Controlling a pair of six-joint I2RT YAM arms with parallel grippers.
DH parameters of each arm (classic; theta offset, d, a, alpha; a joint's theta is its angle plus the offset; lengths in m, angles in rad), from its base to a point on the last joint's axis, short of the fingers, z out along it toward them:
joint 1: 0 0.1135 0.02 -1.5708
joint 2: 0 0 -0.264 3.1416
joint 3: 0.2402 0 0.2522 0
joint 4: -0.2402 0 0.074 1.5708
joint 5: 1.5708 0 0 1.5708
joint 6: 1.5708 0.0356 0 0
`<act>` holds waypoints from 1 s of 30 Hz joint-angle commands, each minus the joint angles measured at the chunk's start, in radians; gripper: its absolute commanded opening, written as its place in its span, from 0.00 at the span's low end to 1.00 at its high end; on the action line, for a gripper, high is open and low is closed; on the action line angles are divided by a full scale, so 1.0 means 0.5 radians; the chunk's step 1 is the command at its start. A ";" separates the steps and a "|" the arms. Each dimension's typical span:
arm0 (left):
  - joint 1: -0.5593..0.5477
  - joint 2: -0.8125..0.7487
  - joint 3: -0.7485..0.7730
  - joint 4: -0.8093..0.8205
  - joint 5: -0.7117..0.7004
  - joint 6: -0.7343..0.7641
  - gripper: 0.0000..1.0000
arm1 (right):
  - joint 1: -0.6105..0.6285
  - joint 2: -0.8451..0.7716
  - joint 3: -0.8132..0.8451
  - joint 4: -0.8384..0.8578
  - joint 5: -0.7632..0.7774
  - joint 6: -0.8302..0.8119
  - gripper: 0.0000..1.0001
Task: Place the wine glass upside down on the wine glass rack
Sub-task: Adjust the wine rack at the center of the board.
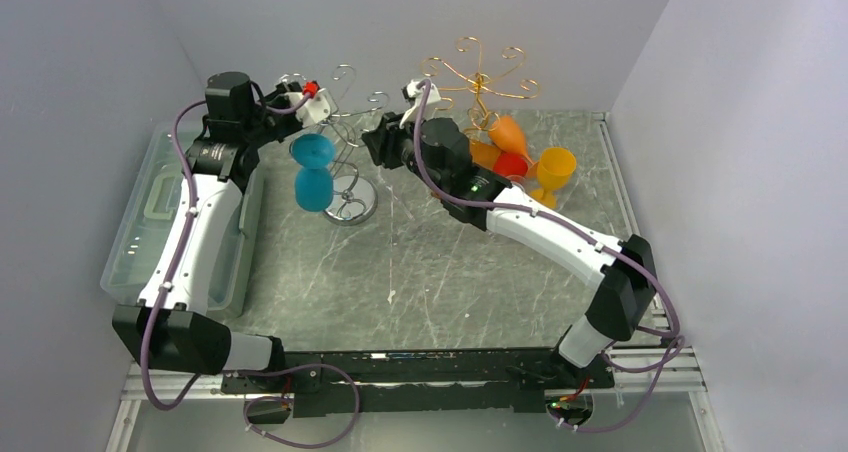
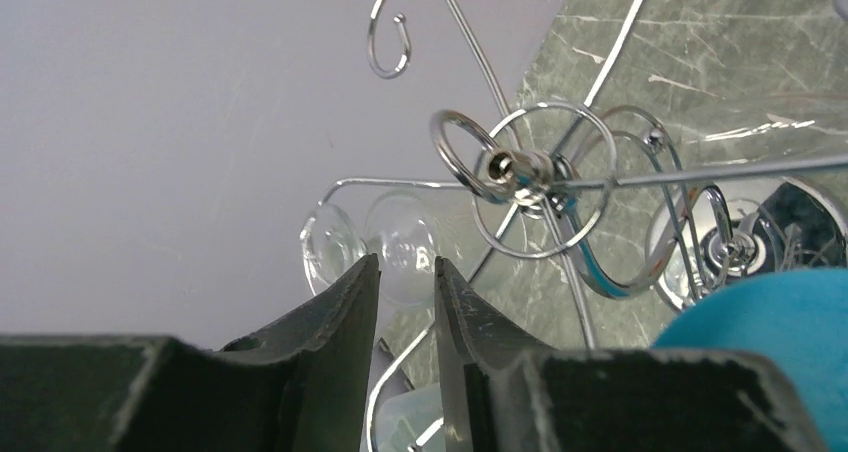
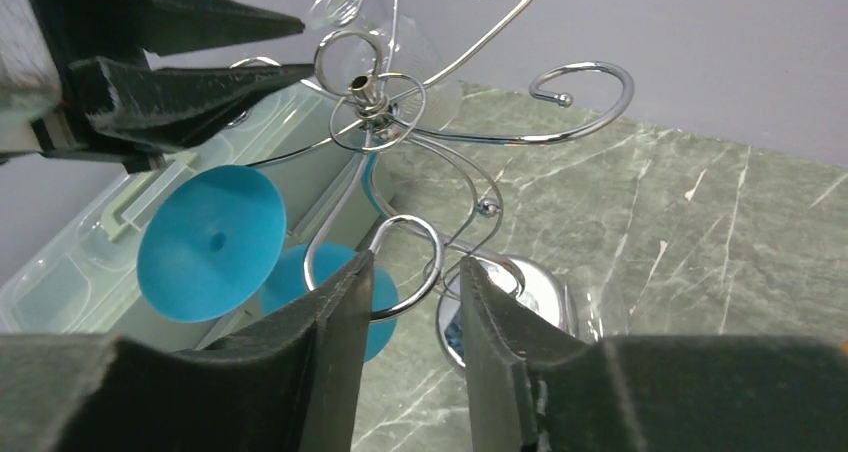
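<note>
The silver wine glass rack stands left of centre. A blue wine glass hangs upside down from one of its arms, foot uppermost. A clear wine glass hangs near the rack's top hub. My left gripper is high beside the hub. Its jaws stand slightly apart just short of the clear glass, with nothing between them. My right gripper is open on the rack's right side. One looped rack hook lies in its gap, beside the left finger.
A gold rack stands at the back right, with orange, red and yellow glasses at its foot. A clear plastic bin runs along the table's left edge. Walls close off the back and sides.
</note>
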 commanded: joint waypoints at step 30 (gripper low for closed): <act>0.003 -0.198 0.170 -0.406 0.360 -0.538 0.75 | -0.081 -0.243 -0.242 -0.387 0.005 -0.101 0.84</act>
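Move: The wine rack's hub is about 5 cm to the right of my left hand, 1 cm back and 4 cm below it; my right hand has it about 6 cm to the left, 4 ahead and 3 below. From my left hand, the hanging blue glass is some 7 cm back, straight below by about 12, and the hanging clear glass roughly 8 cm ahead, 3 left and 6 below. I back both hands off the rack as their fingers spread wide. My left hand rises about 5 cm, then draws back about as far, rolling its left side down slightly. My right hand swings about 8 cm to the right, also back and down, then returns a couple of centimetres towards the hub. ##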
